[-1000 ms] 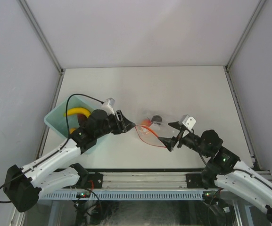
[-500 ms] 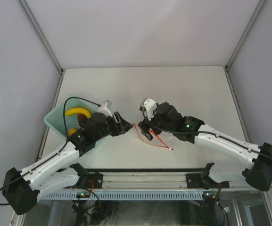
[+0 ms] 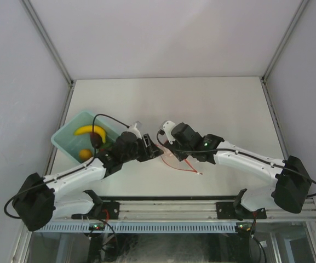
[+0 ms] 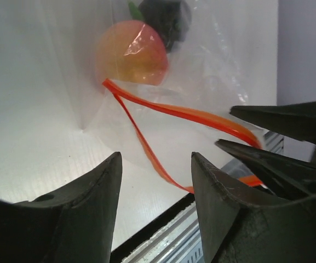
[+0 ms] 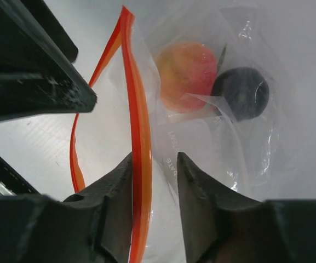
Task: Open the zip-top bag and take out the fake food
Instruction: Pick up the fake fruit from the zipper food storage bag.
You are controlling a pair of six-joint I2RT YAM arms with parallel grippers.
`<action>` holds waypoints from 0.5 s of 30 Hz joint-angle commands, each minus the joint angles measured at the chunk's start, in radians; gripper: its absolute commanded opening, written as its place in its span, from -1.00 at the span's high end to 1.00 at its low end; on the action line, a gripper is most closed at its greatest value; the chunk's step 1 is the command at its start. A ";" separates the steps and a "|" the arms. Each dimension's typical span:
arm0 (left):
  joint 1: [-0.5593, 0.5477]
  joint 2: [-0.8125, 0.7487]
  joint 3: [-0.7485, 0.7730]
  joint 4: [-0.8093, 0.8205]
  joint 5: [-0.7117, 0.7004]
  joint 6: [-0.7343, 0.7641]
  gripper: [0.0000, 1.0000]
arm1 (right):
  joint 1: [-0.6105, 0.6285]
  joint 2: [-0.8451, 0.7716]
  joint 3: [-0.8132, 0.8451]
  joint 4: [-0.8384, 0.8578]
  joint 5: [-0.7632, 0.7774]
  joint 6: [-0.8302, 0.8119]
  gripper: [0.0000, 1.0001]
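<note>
The zip-top bag lies on the table between both arms, its mouth agape, the red-orange zip strip split into two bands. Inside lie fake food pieces: an orange-peach fruit and a dark purple piece. My right gripper straddles one band. The band rests against one finger, and a gap shows to the other. My left gripper stands open at the mouth's near side, with the other band lying just ahead between its fingertips. In the top view the left gripper and right gripper nearly meet.
A light blue bin stands left of the bag and holds a yellow banana and an orange fruit. The table's near edge with its metal rail runs close under the left gripper. Grey walls enclose the table.
My right arm turned its gripper at the bag's mouth and its jaws narrowed around a zip band. My left gripper slid right, closer to the bag.
</note>
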 commanded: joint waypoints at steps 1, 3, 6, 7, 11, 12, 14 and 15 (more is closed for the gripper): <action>-0.021 0.096 0.048 0.068 0.016 -0.022 -0.15 | 0.009 -0.013 0.025 0.072 0.051 0.005 0.48; -0.026 0.141 0.067 0.068 0.022 -0.011 -0.14 | 0.009 -0.022 0.009 0.101 0.052 0.013 0.76; -0.026 0.190 0.115 0.065 0.042 0.033 0.00 | 0.007 -0.057 -0.029 0.173 0.044 0.037 0.93; -0.026 0.205 0.139 0.056 0.044 0.052 0.13 | 0.001 -0.071 -0.045 0.203 0.037 0.049 0.95; -0.022 0.266 0.294 -0.036 0.035 0.183 0.81 | -0.035 -0.138 -0.094 0.290 0.078 0.101 0.98; -0.019 0.280 0.341 -0.074 0.024 0.227 0.92 | -0.051 -0.160 -0.115 0.306 0.096 0.115 0.98; -0.019 0.302 0.434 -0.128 -0.010 0.321 0.99 | -0.091 -0.220 -0.156 0.345 0.125 0.149 0.99; -0.019 0.311 0.479 -0.145 -0.028 0.365 1.00 | -0.114 -0.260 -0.182 0.369 0.144 0.172 0.99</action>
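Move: The left hand goes for the near-left lip of the bag's red rim, roughly 4 cm below its half-open fingers, 2 cm to the right and 1 cm ahead. That lip is about 14 cm left, 1 cm ahead and 4 cm below the right hand, whose own far-right lip already lies between its fingers. Inside the bag the peach is some 6 cm ahead and 8 cm right of the left hand, the dark plum 9 cm ahead and 10 cm right, both about 6 cm lower. With its fingers half open, the left hand sinks about 4 cm onto the near-left lip of the bag mouth, shuts on it, then climbs back about as far while carrying the pinch roughly 4 cm to the right and 3 cm forward. The right hand closes its part-open fingers on the opposite lip and eases forward and up some 2 to 3 cm, its wrist turning about 15 degrees as it keeps that pinch. ##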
